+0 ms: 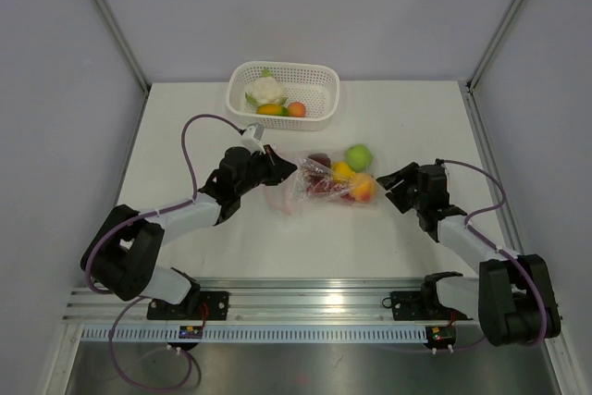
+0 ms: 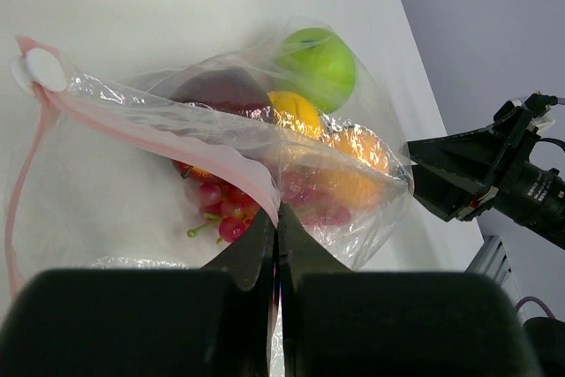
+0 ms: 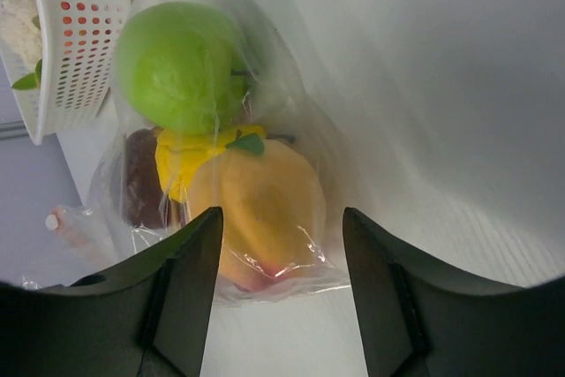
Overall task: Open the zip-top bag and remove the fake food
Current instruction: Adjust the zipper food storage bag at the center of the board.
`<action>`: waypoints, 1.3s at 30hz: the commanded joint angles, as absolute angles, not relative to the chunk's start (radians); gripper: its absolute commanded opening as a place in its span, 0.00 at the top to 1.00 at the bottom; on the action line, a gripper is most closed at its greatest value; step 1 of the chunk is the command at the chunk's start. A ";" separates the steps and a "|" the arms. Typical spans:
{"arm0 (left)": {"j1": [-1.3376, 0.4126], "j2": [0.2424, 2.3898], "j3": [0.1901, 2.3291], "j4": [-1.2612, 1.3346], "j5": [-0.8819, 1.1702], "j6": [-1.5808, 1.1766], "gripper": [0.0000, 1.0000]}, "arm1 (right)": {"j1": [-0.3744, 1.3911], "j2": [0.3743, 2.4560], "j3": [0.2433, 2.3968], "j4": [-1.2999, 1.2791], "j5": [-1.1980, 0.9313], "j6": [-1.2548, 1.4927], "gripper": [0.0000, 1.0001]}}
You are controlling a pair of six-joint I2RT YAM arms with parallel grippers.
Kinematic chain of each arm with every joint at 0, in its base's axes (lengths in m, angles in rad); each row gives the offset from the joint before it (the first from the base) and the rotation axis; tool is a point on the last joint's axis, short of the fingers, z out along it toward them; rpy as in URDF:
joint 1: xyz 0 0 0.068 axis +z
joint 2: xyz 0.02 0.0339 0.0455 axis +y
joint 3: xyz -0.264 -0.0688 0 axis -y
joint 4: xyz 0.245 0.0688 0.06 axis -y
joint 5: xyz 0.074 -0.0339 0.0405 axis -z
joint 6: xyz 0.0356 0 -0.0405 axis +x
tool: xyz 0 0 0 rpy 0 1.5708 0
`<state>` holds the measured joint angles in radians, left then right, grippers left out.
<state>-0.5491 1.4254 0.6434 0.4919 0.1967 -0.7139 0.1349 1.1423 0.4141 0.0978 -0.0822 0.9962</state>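
Note:
The clear zip-top bag (image 1: 326, 184) lies mid-table with fake food inside: a green apple (image 2: 318, 64), a yellow piece (image 3: 190, 161), a peach (image 3: 260, 205), a dark red piece (image 3: 141, 178) and red grapes (image 2: 221, 205). My left gripper (image 2: 276, 214) is shut on the bag's pink zip strip (image 2: 177, 143) at its left end. My right gripper (image 3: 281, 236) is open at the bag's right end. Its fingers stand either side of the bottom corner by the peach, and no contact with the plastic shows.
A white perforated basket (image 1: 319, 76) stands at the back of the table, holding a cauliflower (image 1: 266, 90) and two orange pieces (image 1: 270, 109). Grey walls close in the table on the left, right and back.

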 commanded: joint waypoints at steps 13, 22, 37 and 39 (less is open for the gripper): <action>-0.546 1.442 0.667 0.526 0.175 -0.699 1.00 | 0.127 1.245 0.364 0.368 -0.256 1.077 0.39; -0.546 1.451 0.672 0.523 0.179 -0.703 1.00 | 0.121 1.263 0.354 0.420 -0.281 1.092 0.73; -0.460 1.431 0.609 0.589 0.213 -0.785 1.00 | 0.121 0.951 0.419 0.146 -0.134 0.904 1.00; -0.440 1.445 0.591 0.629 0.247 -0.807 1.00 | 0.121 0.940 0.428 0.114 -0.104 0.899 1.00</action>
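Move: The right hand, open, has the bag's closed right end about 3 cm to its left, 1 cm ahead and 1 cm below. The peach in the bag is some 6 cm left, 1 cm ahead and 3 cm lower; the green apple is roughly 7 cm left and 9 cm ahead, equally low. From the left hand, already gripping the raised bag mouth, that right end lies about 22 cm right, roughly level fore and aft, 8 cm below. Right hand eases left, pinches the bag's end, lifts about 6 cm; left, still gripping the mouth, draws leftward. ##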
